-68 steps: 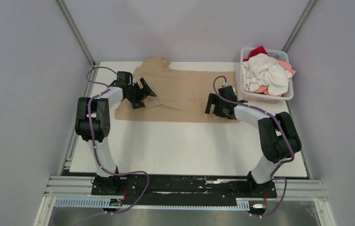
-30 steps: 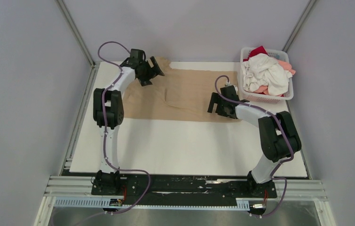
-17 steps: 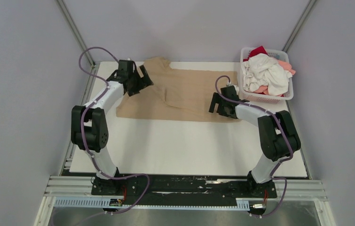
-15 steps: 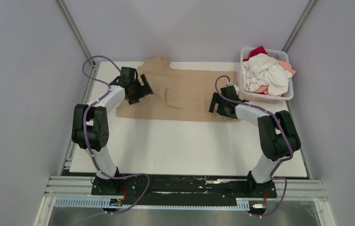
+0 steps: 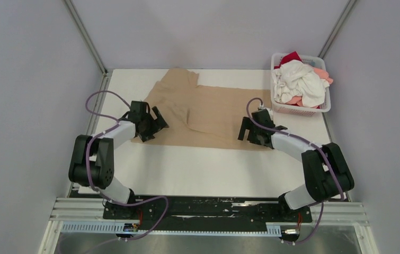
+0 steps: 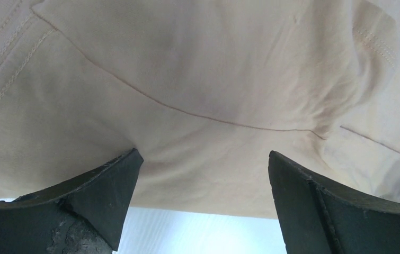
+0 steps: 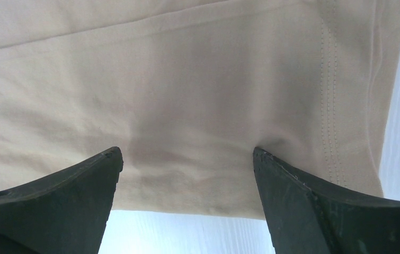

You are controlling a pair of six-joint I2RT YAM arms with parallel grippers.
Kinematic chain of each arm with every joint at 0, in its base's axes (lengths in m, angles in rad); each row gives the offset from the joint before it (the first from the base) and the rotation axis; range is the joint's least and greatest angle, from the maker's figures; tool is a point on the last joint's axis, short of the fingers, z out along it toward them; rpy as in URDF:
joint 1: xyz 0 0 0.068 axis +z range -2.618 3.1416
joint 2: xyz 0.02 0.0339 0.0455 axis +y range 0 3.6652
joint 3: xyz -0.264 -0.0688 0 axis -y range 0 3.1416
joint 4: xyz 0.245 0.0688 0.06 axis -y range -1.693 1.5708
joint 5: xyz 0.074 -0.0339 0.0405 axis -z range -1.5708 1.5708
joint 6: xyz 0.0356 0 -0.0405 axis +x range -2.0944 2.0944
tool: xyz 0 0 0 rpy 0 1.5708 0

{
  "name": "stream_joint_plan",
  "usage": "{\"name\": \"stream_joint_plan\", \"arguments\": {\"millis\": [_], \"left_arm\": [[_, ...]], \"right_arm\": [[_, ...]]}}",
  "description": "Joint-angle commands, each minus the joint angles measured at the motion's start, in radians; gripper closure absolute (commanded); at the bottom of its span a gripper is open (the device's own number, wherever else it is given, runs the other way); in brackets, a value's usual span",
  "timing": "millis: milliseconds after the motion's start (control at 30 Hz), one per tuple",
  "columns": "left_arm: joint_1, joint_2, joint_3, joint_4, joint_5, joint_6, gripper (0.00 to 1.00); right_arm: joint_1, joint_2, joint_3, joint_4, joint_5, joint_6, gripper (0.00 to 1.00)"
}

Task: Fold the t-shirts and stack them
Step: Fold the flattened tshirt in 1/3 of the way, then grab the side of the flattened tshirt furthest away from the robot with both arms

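A tan-beige t-shirt lies spread flat on the white table at the back, one sleeve reaching toward the far edge. My left gripper sits open at the shirt's near left corner, its fingertips pressing on the cloth just past the near hem. At the near right corner my right gripper also stands open, its tips down on the cloth beside the stitched hem. Nothing is pinched between either pair of fingers. More t-shirts, white, coral-pink and red, are piled in the basket.
A white plastic lattice basket stands at the back right corner, close to the tan shirt's right edge. Grey walls and metal posts close in the table on three sides. The white table runs from the shirt to the arm bases.
My left arm swung from the shirt's far left sleeve back down to its near left corner. The right gripper shifted slightly nearer. The left side of the shirt now lies flatter and wider.
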Motion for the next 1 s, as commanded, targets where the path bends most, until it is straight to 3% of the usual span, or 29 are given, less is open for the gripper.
{"name": "stream_joint_plan", "arguments": {"millis": [0,133,267,533,700,967], "left_arm": [[-0.004,-0.155,-0.243,-0.096,0.032,-0.096,0.0],[-0.045,-0.372,-0.456,-0.161,0.019,-0.173,0.0],[-0.092,-0.593,-0.571,-0.253,0.008,-0.252,0.0],[-0.162,-0.923,-0.613,-0.462,-0.013,-0.373,0.0],[-0.165,-0.979,-0.586,-0.629,-0.095,-0.385,0.0],[-0.164,-0.972,-0.501,-0.7,-0.147,-0.338,0.0]], "right_arm": [[0.044,-0.123,-0.122,-0.21,-0.064,0.084,0.0],[0.061,-0.283,-0.225,-0.289,-0.116,0.138,0.0],[0.086,-0.432,-0.286,-0.382,-0.126,0.197,0.0],[0.142,-0.561,-0.333,-0.465,-0.202,0.317,0.0],[0.163,-0.612,-0.324,-0.548,-0.126,0.384,0.0],[0.163,-0.666,-0.305,-0.625,0.012,0.47,0.0]]}}
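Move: The near table edge, where the t-shirt is being taken, lies roughly 28 cm straight back from each hand. The flat t-shirt under both hands has its middle about 9 cm ahead and 21 cm right of the left hand, or 10 cm ahead and 21 cm left of the right hand. The laundry basket stands some 27 cm ahead and 27 cm right of the right hand. Both open hands keep pressing on the t-shirt and drag it straight back about 20 cm towards the near table edge. ##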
